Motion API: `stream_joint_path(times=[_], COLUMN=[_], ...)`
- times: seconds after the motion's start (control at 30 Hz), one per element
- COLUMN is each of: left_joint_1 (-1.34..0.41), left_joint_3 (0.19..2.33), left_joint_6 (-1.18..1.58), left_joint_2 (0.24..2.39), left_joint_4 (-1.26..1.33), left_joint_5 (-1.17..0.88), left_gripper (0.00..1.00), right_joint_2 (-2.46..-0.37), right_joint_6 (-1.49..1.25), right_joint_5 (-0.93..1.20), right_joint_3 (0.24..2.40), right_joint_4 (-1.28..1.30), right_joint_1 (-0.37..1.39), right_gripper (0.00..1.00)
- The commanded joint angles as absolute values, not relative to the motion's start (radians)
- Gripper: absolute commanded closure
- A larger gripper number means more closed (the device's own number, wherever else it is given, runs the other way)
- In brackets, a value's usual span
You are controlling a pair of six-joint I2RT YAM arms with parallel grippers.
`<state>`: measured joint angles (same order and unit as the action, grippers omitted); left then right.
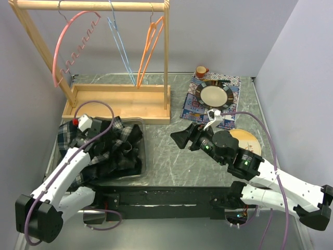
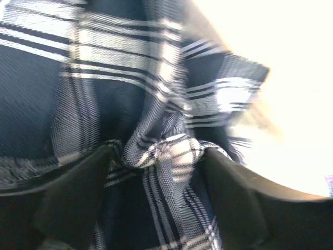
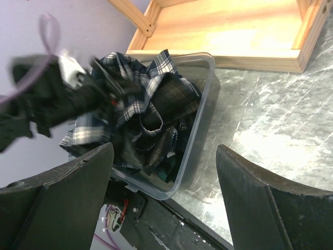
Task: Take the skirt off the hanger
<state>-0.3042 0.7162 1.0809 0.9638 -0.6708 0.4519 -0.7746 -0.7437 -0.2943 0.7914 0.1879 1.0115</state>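
Note:
The navy and white plaid skirt (image 1: 112, 151) lies crumpled in a clear plastic bin (image 1: 144, 156) at the left of the table, also visible in the right wrist view (image 3: 148, 99). My left gripper (image 1: 113, 138) is down in the bin on the cloth. In the left wrist view its jaws (image 2: 156, 172) stand apart, with a twisted fold of the skirt (image 2: 166, 151) bunched between the fingers (image 2: 73, 198). My right gripper (image 1: 179, 139) hovers open over the table right of the bin, empty (image 3: 164, 172). Three hangers, pink (image 1: 62, 47), blue (image 1: 120, 49) and orange (image 1: 148, 49), hang bare on the rack.
The wooden rack with its tray base (image 1: 119, 101) stands behind the bin. At the back right a plate (image 1: 214, 95) and a small cup (image 1: 201, 71) sit on a patterned mat. A round wooden disc (image 1: 248, 139) lies by the right arm.

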Motion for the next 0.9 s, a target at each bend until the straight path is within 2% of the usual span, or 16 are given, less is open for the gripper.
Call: stream_joint_path(times=[0.0, 0.07, 0.17, 0.33, 0.47, 0.6, 0.67, 0.73, 0.87], left_joint_1=[-0.295, -0.293, -0.291, -0.284, -0.191, -0.112, -0.112, -0.112, -0.112], left_joint_3=[0.938, 1.003, 1.138, 1.126, 0.911, 0.678, 0.623, 0.643, 0.871], left_joint_6=[1.002, 0.965, 0.991, 1.046, 1.114, 1.181, 1.216, 1.23, 1.21], left_joint_2=[0.902, 0.902, 0.948, 1.003, 0.968, 0.965, 0.991, 1.012, 1.011], left_joint_4=[-0.797, -0.862, -0.989, -1.049, -0.974, -0.804, -0.778, -0.819, -0.96], left_joint_5=[0.541, 0.593, 0.679, 0.712, 0.695, 0.404, 0.388, 0.445, 0.58], left_gripper=[0.16, 0.11, 0.1, 0.09, 0.09, 0.11, 0.12, 0.09, 0.02], right_joint_2=[-0.744, -0.738, -0.738, -0.729, -0.733, -0.741, -0.755, -0.759, -0.746], right_joint_6=[-0.762, -0.764, -0.756, -0.756, -0.761, -0.772, -0.772, -0.764, -0.733], right_joint_5=[-0.304, -0.305, -0.307, -0.302, -0.288, -0.285, -0.293, -0.305, -0.34], right_joint_3=[0.816, 0.808, 0.811, 0.813, 0.796, 0.73, 0.729, 0.747, 0.749], right_joint_4=[0.164, 0.16, 0.161, 0.156, 0.155, 0.115, 0.133, 0.165, 0.158], right_joint_1=[1.006, 1.006, 1.006, 1.008, 1.008, 1.008, 1.009, 1.008, 1.008], right_gripper=[0.14, 0.14, 0.14, 0.14, 0.14, 0.14, 0.14, 0.14, 0.13])
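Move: The plaid skirt is heaped in the clear bin. Its left-hand folds, which I want next, are about 9 cm to the left of my left hand, some 4 cm back and 5 cm lower. The bin's middle is roughly 6 cm back, 3 cm left and 8 cm below; the wooden rack tray's middle is 18 cm ahead, 5 cm right and 9 cm below. From my right hand those folds are about 48 cm left, 3 cm ahead and 22 cm down. My left hand, already loosening, finishes opening and comes free of the skirt ridge. I lift it about 14 cm, then arc left some 7 cm and slightly back, plunging about 17 cm onto the skirt's left-hand folds and easing up a touch at the end. The wrist tips up on the way, then down, turning nearly 20 degrees counter-clockwise; the fingers stay wide astride the cloth. ##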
